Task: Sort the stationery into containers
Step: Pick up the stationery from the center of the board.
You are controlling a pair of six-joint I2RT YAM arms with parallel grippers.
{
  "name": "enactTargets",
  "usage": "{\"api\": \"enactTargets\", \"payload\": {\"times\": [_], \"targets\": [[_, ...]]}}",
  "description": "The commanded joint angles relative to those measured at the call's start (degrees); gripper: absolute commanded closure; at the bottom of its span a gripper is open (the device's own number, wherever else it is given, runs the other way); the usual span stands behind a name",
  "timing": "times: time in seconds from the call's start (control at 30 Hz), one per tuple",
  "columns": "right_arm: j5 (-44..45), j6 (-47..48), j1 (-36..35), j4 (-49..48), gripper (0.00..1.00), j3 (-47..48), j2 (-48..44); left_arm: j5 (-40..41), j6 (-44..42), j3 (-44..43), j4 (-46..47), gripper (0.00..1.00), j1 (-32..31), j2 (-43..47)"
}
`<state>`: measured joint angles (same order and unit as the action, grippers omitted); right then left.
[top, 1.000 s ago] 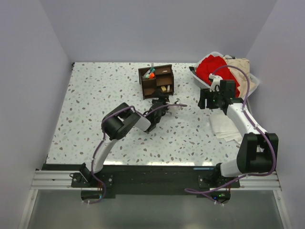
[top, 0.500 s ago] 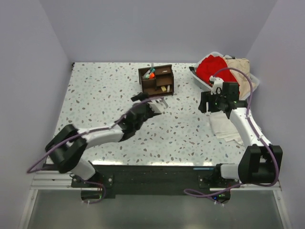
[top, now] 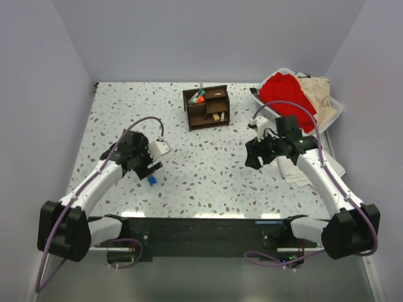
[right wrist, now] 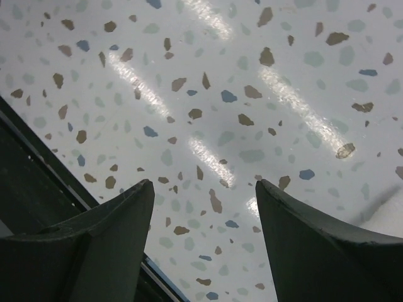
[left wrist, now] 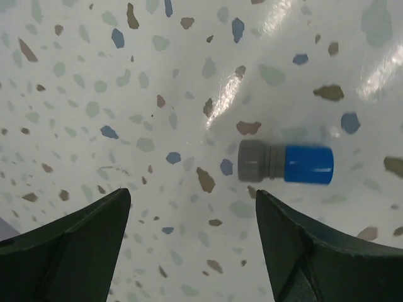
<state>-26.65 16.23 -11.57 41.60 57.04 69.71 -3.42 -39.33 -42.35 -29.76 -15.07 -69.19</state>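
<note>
A stubby blue-grey cylinder [left wrist: 286, 163] lies on its side on the speckled table, also seen from above as the cylinder [top: 152, 181] at the left front. My left gripper [left wrist: 192, 192] hangs open just above the table, the cylinder slightly ahead of its right finger and not between the jaws; from above the left gripper [top: 150, 167] sits just behind it. The dark brown wooden organiser [top: 206, 107] stands at the back centre with pens in its top cubby. My right gripper [right wrist: 204, 182] is open over bare table; seen from above, the right gripper [top: 253, 157] is right of centre.
A white basket [top: 334, 108] with red and beige cloth stands at the back right. A white folded cloth [top: 301, 170] lies under the right arm. The table's dark front edge [right wrist: 38, 182] shows at the lower left of the right wrist view.
The left arm has swung from beside the organiser to the left front, and its gripper has opened wider above the cylinder. The right gripper has moved forward and left, away from the basket.
</note>
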Motion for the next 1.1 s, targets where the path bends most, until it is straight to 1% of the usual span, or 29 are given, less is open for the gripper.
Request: {"api": "enactTargets", "payload": {"times": [0.0,0.03,0.07,0.1,0.13,0.17,0.2,0.23,0.27,0.3,0.4,0.6,0.8,0.93,1.07], "targets": [[-2.43,3.12,-2.14,2.43,0.31,2.9,-1.16,-15.47,-39.99,2.36,-13.28,0.16,5.58,9.59],[-2.61,2.59,-2.22,1.91,0.31,2.64,-0.9,-16.35,-46.73,2.01,-15.14,0.19,5.67,9.69],[-2.7,2.23,-2.23,1.38,0.31,2.38,-1.24,-17.49,-49.85,0.35,-17.5,0.27,5.67,9.08],[-2.79,1.88,-2.23,0.33,0.31,1.94,-1.59,-20.02,-53.53,-1.06,-24.05,0.29,5.67,8.11],[-2.79,1.88,-2.23,0.06,0.31,1.59,-1.86,-21.09,-57.92,-2.29,-26.64,0.31,5.67,5.58],[-2.7,1.88,-2.23,-0.21,0.31,1.24,-2.3,-23.71,-59.36,-4.39,-28.67,0.34,5.67,3.99],[-2.53,1.96,-2.14,-0.82,0.31,0.54,-2.39,-24.96,-60.76,-5.19,-32.0,0.35,5.67,2.49],[-2.61,1.88,-2.14,-1.0,0.31,0.18,-2.56,-25.58,-63.65,-6.16,-33.33,0.36,5.67,-0.57],[-2.61,1.88,-2.22,-1.09,0.31,-0.08,-2.74,-26.98,-64.63,-6.78,-34.04,0.36,5.67,-1.9],[-2.7,1.62,-2.23,-1.26,0.31,-0.43,-3.0,-27.51,-64.9,-7.22,-34.14,0.36,5.58,-4.26],[-2.88,1.0,-2.22,-1.18,0.31,-0.26,-3.09,-26.99,-63.33,-7.84,-31.52,0.36,3.83,-7.35],[-2.61,0.03,-2.14,-2.32,0.31,-0.08,-2.65,-24.88,-61.22,-8.19,-28.08,0.37,0.14,-11.05],[-2.26,-0.67,-2.14,-3.9,0.31,-0.17,-1.77,-22.51,-58.76,-8.45,-25.97,0.42,-3.38,-14.12],[-1.65,-0.85,-2.14,-4.34,0.31,-0.43,-1.86,-20.31,-59.1,-9.94,-26.23,0.48,-3.47,-16.68],[-1.21,-1.11,-2.14,-4.69,0.31,-1.05,-2.21,-18.47,-60.16,-10.83,-26.23,0.5,-3.47,-18.61]]}}
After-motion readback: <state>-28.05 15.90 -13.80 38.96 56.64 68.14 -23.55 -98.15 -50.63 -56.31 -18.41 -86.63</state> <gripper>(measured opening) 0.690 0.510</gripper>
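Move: Lying about 5 cm nearer the robot than the left hand, 4 cm to its right and 6 cm below, is the blue-and-grey stationery piece, its blue end towards the back and right. Nothing else stands close; the brown container is some 24 cm ahead of the left hand and 23 cm to its right. From the right hand the piece is roughly 34 cm to the left, 4 cm back and 14 cm down. Swinging back about 7 cm, with a brief rise of a centimetre or two, the left hand twists clockwise some 65 degrees to bring its fingers across the blue-and-grey piece. It then drifts right and sinks to some 5 cm below its start over the blue end, the fingers narrowing from wide to about half open without a grip yet. ##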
